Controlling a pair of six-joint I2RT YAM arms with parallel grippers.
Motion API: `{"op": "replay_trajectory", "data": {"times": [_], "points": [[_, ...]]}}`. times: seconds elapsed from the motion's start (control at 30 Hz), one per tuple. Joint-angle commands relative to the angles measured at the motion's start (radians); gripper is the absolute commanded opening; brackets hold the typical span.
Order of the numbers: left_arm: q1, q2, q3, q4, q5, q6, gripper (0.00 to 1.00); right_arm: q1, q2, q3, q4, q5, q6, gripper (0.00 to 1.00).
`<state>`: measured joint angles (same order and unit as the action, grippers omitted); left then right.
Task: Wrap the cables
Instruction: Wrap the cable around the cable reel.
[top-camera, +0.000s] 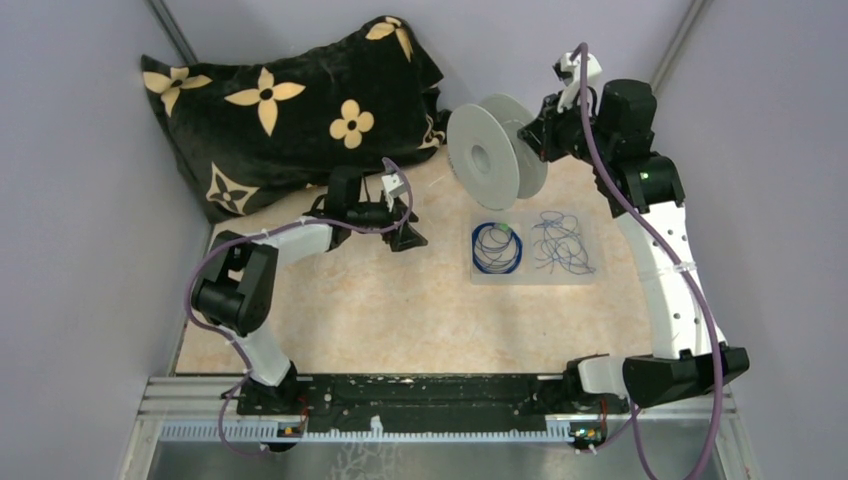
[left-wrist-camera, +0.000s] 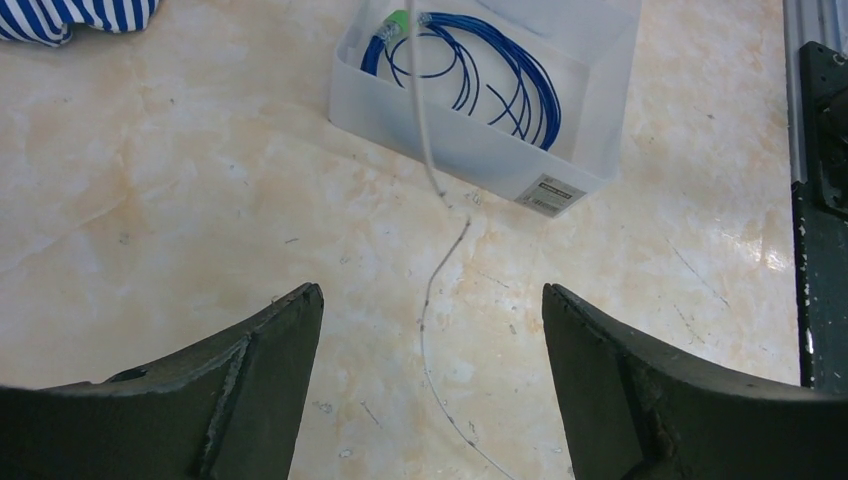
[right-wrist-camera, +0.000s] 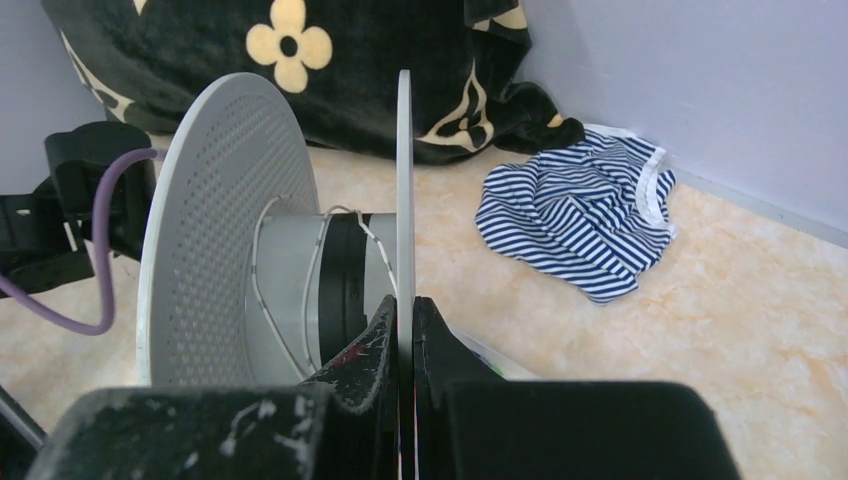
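Note:
The cables lie in a clear tray (top-camera: 535, 275): a dark blue ring-like coil (top-camera: 497, 247) with a green bit, and a loose blue tangle (top-camera: 562, 243) to its right. In the left wrist view the coil (left-wrist-camera: 470, 70) sits in the tray (left-wrist-camera: 470, 150), and a thin whitish wire (left-wrist-camera: 428, 310) hangs from above in front of the tray. My left gripper (left-wrist-camera: 431, 290) is open and holds nothing; from above it (top-camera: 405, 236) sits left of the tray. My right gripper (right-wrist-camera: 405, 305) is shut on the flange of a pale spool (right-wrist-camera: 215, 220), held on edge, with whitish wire (right-wrist-camera: 318, 262) wound on its hub.
A black cushion (top-camera: 290, 100) with cream flowers fills the back left corner. A blue-striped cloth (right-wrist-camera: 580, 215) lies by the back wall behind the spool (top-camera: 495, 150). Grey walls close in both sides. The black base rail (top-camera: 430, 395) runs along the near edge.

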<state>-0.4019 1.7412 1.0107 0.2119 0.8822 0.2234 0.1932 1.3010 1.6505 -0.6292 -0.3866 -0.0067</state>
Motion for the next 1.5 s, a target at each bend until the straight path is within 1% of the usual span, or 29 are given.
{"op": "replay_trajectory", "data": {"times": [0.0,0.27,0.47,0.63,0.93,1.0,1.07,1.13,1.27,1.37,1.4,1.47], "points": [[0.006,0.038,-0.023,0.166,0.042,-0.040,0.85,-0.007,-0.025,0.098,0.063,-0.019,0.036,0.00],[0.004,0.099,-0.021,0.315,0.123,-0.121,0.84,-0.008,-0.025,0.127,0.038,-0.021,0.043,0.00],[0.000,0.129,-0.026,0.334,0.139,-0.133,0.80,-0.008,-0.017,0.177,0.017,-0.005,0.035,0.00],[-0.007,0.151,-0.031,0.358,0.158,-0.153,0.74,-0.008,-0.009,0.211,0.001,0.004,0.035,0.00],[-0.037,0.181,-0.036,0.360,0.190,-0.167,0.65,-0.009,-0.009,0.231,-0.007,0.021,0.034,0.00],[-0.045,0.187,-0.035,0.353,0.191,-0.162,0.60,-0.009,-0.009,0.232,-0.007,0.022,0.034,0.00],[-0.051,0.192,-0.032,0.343,0.194,-0.160,0.53,-0.009,-0.009,0.232,-0.006,0.026,0.035,0.00],[-0.053,0.196,-0.029,0.333,0.201,-0.161,0.44,-0.009,-0.007,0.230,-0.006,0.036,0.033,0.00],[-0.053,0.183,-0.025,0.289,0.217,-0.135,0.21,-0.009,0.001,0.215,0.006,0.067,0.035,0.00],[-0.057,0.155,-0.015,0.185,0.225,-0.057,0.04,-0.010,0.016,0.210,0.016,0.104,0.044,0.00],[-0.058,0.145,-0.007,0.139,0.223,-0.023,0.01,-0.011,0.025,0.211,0.020,0.121,0.047,0.00],[-0.068,0.125,0.015,0.011,0.209,0.077,0.00,-0.013,0.041,0.214,0.029,0.144,0.061,0.00]]}}
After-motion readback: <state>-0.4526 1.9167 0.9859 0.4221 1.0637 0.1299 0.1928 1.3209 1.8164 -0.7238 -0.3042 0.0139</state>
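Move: The loose white cable hangs from the reel to a stretch just off the left hand's open fingers, about 4 cm to its right, 2 cm lower and 1 cm back. The reel's hub is some 13 cm right of that hand, 1 cm ahead and 24 cm above; the clear box lies level with it, 24 cm right and 9 cm lower. From the right hand, the held reel's hub is 3 cm ahead, 8 cm left and 3 cm lower, the cable stretch 17 cm left, level and 30 cm below. The hanging cable is taken by the left hand, which eases right, then sinks and draws back, about 4 cm down and 3 cm each right and back, its wide-open fingers narrowing and finally shutting to pinch the cable at their tips. Meanwhile the reel, its flange still gripped by the right hand, is raised about 5 cm and drawn slightly back, then sinks a little as that hand edges forward and right. ##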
